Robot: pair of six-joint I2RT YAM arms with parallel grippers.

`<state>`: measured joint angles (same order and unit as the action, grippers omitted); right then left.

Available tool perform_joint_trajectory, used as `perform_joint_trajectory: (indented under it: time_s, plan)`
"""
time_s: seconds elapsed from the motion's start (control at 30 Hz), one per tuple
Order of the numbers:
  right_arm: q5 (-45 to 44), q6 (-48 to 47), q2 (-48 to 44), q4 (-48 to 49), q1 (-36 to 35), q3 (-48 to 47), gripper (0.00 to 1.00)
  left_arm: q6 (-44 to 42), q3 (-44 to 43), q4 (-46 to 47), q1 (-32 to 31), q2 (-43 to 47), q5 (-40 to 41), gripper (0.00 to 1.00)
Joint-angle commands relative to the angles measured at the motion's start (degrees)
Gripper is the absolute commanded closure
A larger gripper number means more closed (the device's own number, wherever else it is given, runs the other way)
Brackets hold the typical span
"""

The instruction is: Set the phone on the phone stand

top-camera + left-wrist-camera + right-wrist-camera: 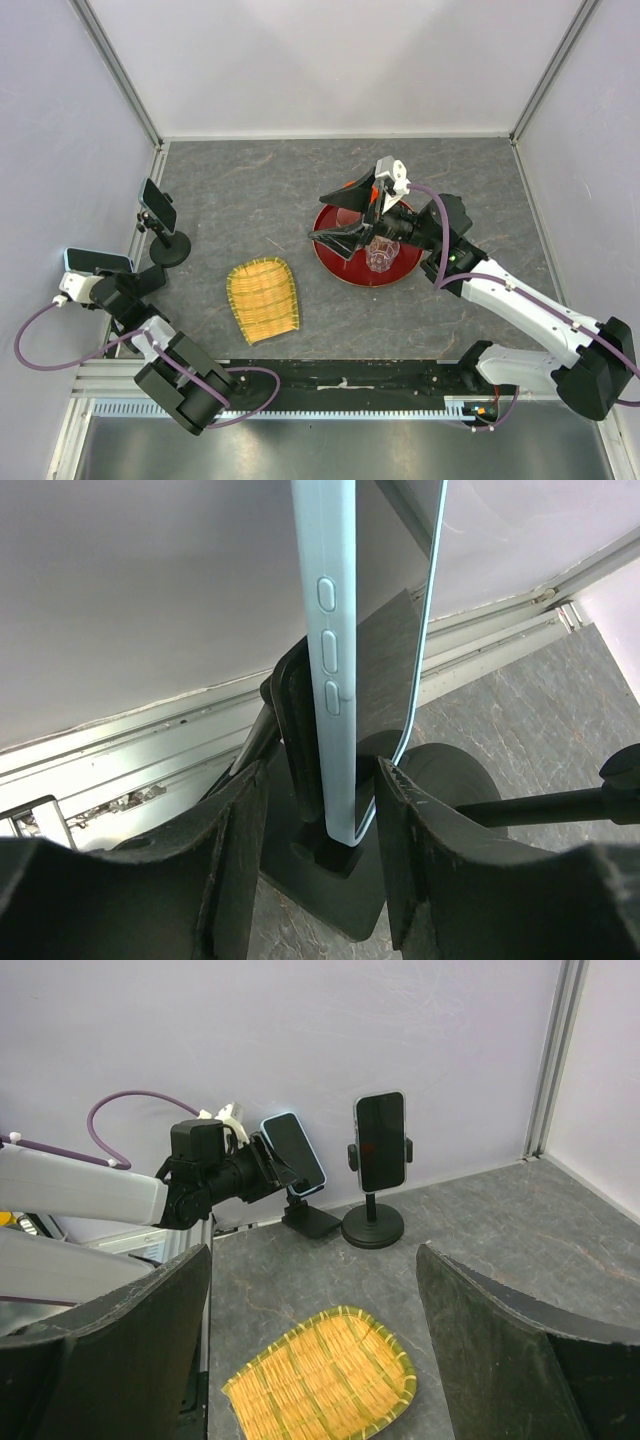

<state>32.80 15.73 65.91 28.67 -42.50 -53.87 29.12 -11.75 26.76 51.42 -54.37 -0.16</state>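
The phone (335,630) has a light-blue case and is seen edge-on, standing upright. Its bottom edge sits in the lip of the black phone stand (330,890). My left gripper (320,850) straddles both. One finger presses the phone's screen side and the other sits against the stand's back rest. From the right wrist view the phone (295,1150) leans back on the stand (312,1222) by the left wall. The top view shows its dark face and light-blue rim. My right gripper (345,218) hangs open and empty over the middle of the table.
A second, dark phone (381,1140) is clamped on a round-base stand (373,1226) right beside the first. A yellow woven tray (264,298) lies mid-table. A red plate (335,265) with a clear glass (381,255) sits under the right arm.
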Motion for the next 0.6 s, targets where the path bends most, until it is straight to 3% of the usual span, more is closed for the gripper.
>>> perform_joint_trajectory:
  time_s: [0.0, 0.17, 0.47, 0.57]
  plan:
    - [1.22, 0.36, 0.53, 2.62, 0.31, -2.56, 0.1, 1.37, -1.34, 4.7, 0.79, -1.35, 0.43, 0.5]
    - [1.31, 0.27, 0.71, 2.62, 0.4, -2.65, 0.1, 1.29, -1.44, 5.93, 0.96, -2.85, -1.07, 0.6]
    - [1.22, 0.27, 0.8, 2.62, 0.4, -2.65, 0.09, 0.41, -0.65, 7.34, 1.14, -1.8, -2.38, 0.92]
    - [1.04, 0.18, 0.62, 2.54, 0.4, -2.56, 0.09, 0.14, 0.14, 7.16, 1.14, -0.48, -3.26, 0.98]
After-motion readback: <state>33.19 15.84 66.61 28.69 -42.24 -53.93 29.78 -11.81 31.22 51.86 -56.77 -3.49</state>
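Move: The light-blue-edged phone already leans in the flat-footed phone stand, its lower end between the left hand's half-open fingers; its middle is about 2 cm ahead of that hand, 3 cm to its left and 6 cm higher. The phone stand centres some 3 cm ahead, 1 cm left and 4 cm below. The round stand with the black phone is roughly 13 cm ahead, 4 cm right, about level. From the right hand, the phone is some 60 cm left, 4 cm ahead and 22 cm below. The left hand eases forward only about 1 cm, then rises a little under 1 cm, its wrist nearly still, while the fingers close from about half open to a quarter open around the phone's lower end. They end pinching the phone together with the stand's back plate, one finger on the screen side and the other behind the plate, the grip stopping short of shut as the gripper's effort rises. ##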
